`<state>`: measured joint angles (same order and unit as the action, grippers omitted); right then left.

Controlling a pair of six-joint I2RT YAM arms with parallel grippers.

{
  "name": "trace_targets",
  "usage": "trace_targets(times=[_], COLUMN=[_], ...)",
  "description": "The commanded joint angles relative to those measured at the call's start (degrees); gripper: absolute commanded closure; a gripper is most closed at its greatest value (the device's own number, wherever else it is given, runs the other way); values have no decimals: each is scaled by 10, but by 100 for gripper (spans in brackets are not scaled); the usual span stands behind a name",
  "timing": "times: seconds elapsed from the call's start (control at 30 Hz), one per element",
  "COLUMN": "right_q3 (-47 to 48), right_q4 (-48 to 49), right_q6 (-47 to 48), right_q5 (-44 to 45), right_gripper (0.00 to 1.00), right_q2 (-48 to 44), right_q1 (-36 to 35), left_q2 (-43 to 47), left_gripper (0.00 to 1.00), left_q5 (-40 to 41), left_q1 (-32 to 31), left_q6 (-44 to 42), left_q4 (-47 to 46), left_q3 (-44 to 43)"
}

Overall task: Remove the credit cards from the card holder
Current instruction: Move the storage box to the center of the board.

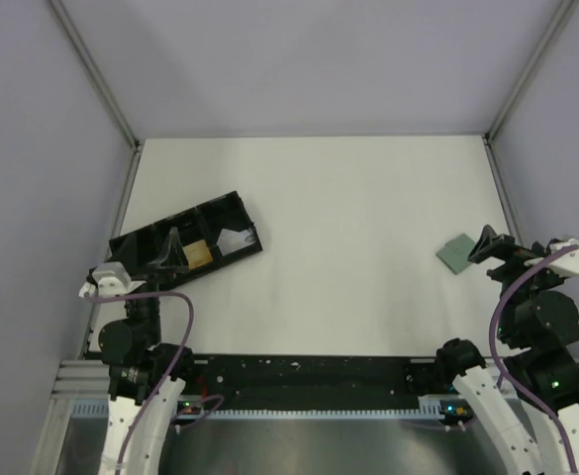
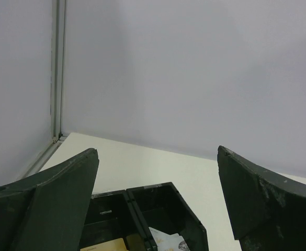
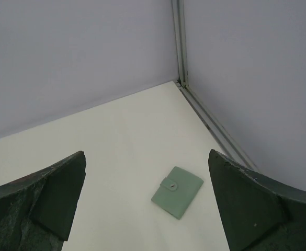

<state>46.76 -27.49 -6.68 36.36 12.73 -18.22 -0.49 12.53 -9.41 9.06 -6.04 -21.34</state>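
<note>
The card holder [image 1: 456,252] is a pale green wallet lying folded flat on the white table at the right, its tab snapped over [image 3: 177,192]. My right gripper [image 1: 488,245] hovers just right of it, open and empty, the holder showing between its fingers [image 3: 252,204]. A tan credit card [image 1: 200,252] and a silvery one [image 1: 235,239] lie in the black tray. My left gripper [image 1: 169,253] hangs open and empty over that tray's near side. In the left wrist view the tan card [image 2: 103,246] and the silvery card [image 2: 168,241] peek in at the bottom edge.
The long black three-compartment tray [image 1: 141,237] lies slanted at the table's left, its far rim [image 2: 166,187] showing between the left fingers. Lilac walls with metal corner posts [image 3: 180,42] close the table on three sides. A black rail [image 1: 309,371] runs along the near edge.
</note>
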Motion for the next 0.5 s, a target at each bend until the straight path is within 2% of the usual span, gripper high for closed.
trace_targets(times=[0.0,0.13,0.2,0.37,0.47], right_q3=[-2,-4,-4,2,8], right_q4=[15,17,17,9,0], right_q6=[-10,-7,-7,-8,-10], right_q5=[3,2,3,13,21], right_gripper=[1,1,1,1,1], right_q2=[-4,-4,-5,-9,-10], right_q1=[-3,-2,-6,-37,-57], left_q2=[39,6,-48,-239,-365], left_gripper=[1,1,1,1,1], left_q5=[3,26,27,38,2], left_q1=[3,3,3,3,3], left_q6=[9,40,61,134,176], left_q4=[-20,-7,32,166,227], left_q3=[-13,-19,-47,-155,-208])
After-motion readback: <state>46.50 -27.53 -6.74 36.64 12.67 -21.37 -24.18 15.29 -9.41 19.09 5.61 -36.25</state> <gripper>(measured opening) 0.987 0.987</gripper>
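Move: The storage box lies roughly 23 cm ahead of the left hand, about 6 cm to its left and 30 cm below. In it, the gold card is around 20 cm ahead of that hand and 3 cm left, and the white cards some 24 cm ahead and 5 cm right, both about as low. From the right hand the box is about 25 cm ahead and 73 cm left, 30 cm down. Tip the left gripper's upward-pointing fingers down by some 20 degrees, almost to level, while bringing the hand forward about 5 cm towards the storage box, picking up speed as it goes. Let it sink only slightly and keep the fingers wide open, still well clear of the box. ##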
